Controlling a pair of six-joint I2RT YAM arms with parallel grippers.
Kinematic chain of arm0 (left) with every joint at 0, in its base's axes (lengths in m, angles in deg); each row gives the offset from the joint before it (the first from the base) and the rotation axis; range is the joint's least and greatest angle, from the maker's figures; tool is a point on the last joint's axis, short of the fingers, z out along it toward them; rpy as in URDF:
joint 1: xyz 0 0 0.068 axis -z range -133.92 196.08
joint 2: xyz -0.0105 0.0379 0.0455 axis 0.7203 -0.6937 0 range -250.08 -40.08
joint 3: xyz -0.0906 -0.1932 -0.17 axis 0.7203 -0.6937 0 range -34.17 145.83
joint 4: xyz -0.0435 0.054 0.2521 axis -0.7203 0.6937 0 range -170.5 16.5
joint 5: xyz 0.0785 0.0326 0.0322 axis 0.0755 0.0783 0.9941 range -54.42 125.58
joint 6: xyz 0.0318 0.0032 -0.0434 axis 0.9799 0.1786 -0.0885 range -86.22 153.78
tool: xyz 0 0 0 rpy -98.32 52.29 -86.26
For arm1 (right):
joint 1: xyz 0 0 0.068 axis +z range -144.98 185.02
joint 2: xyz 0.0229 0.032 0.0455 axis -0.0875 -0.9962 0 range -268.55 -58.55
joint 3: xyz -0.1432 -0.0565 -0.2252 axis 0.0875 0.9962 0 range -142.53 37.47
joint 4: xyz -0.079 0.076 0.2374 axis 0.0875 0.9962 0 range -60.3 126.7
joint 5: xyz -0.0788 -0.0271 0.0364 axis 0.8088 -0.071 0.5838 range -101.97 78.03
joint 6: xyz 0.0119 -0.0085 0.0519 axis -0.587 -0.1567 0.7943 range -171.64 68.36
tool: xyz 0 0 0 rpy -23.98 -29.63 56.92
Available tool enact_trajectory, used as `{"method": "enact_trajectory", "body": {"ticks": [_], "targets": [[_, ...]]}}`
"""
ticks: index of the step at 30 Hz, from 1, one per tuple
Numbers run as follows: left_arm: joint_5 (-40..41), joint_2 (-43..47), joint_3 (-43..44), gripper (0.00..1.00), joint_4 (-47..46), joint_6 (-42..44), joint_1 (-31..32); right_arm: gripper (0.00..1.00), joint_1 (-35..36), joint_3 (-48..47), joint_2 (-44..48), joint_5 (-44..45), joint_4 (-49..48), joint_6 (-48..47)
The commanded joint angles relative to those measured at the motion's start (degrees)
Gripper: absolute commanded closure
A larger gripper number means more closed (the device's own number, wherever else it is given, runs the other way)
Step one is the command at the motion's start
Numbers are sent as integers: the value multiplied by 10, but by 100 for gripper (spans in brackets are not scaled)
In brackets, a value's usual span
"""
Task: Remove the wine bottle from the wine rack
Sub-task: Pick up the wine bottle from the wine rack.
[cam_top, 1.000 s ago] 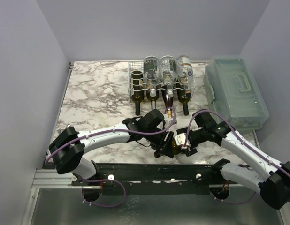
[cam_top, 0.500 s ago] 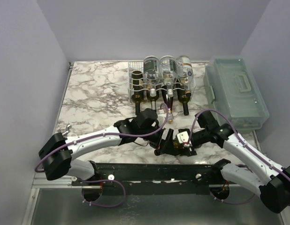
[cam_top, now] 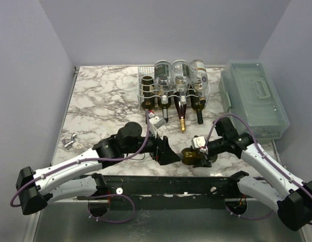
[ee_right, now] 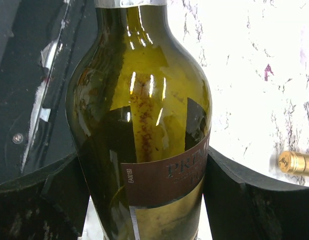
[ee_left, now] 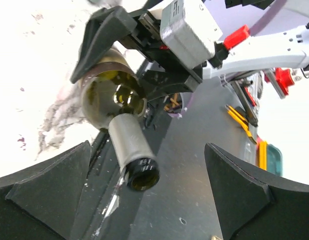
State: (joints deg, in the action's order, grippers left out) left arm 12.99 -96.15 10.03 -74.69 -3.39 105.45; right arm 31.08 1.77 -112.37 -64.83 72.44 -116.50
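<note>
A dark green wine bottle point(cam_top: 189, 157) with a brown and gold label point(ee_right: 164, 175) is held up over the table near its front edge, off the white wire wine rack point(cam_top: 172, 91). My right gripper point(cam_top: 199, 154) point(ee_right: 143, 155) is shut on the bottle's body, one finger on each side. The bottle's grey-capped neck point(ee_left: 130, 142) points at my left gripper point(cam_top: 166, 154) point(ee_left: 147, 146). That gripper is open wide, its fingers standing apart from the neck on both sides.
Several bottles lie in the rack, necks point(cam_top: 182, 121) toward me; a gold cap point(ee_right: 294, 162) shows in the right wrist view. A translucent green box point(cam_top: 254, 98) stands at the right. Small metal bits point(cam_top: 71, 142) lie at the left. The dark rail point(cam_top: 171, 184) runs below the bottle.
My left gripper opened, let go of the bottle's neck and moved up. The right gripper kept hold of the bottle.
</note>
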Motion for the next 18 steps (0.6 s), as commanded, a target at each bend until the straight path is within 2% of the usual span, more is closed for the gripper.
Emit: {"method": "enact_trajectory", "body": {"ticks": [1, 7, 10, 15, 18], "targets": [[93, 82, -50, 3, -51, 27, 0, 93, -15, -9, 11, -88, -37, 55], [143, 192, -117, 2, -143, 62, 1, 93, -38, -15, 5, -135, -62, 116], [139, 216, -153, 2, -200, 84, 2, 92, -46, -15, 1, -142, -83, 161], [149, 245, -226, 1, -347, 97, 2, 92, -60, -16, -1, -174, -120, 235], [173, 248, -241, 1, -375, 109, 2, 92, -70, -14, -1, -190, -135, 260]]}}
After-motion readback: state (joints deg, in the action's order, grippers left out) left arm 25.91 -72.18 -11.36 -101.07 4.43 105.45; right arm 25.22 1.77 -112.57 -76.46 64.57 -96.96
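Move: The wine bottle is already in the right gripper's fingers, its middle about 2 cm to the right of that hand point. The gold-capped bottle's neck lies some 16 cm ahead of the hand, 7 cm to its left and 8 cm below; the rack's middle is about 32 cm ahead and 12 cm left. From the open, already free left gripper, the held bottle's middle lies roughly 14 cm to the right, 1 cm back and 9 cm lower. Draw the wide-open left gripper away from the bottle's mouth, about 5 cm left and nearly as much up, swinging its fingers up and forward some 30 degrees. Meanwhile keep the right gripper's hold on the bottle, raise it about 3 cm and turn the wrist so the neck swings up and forward. ##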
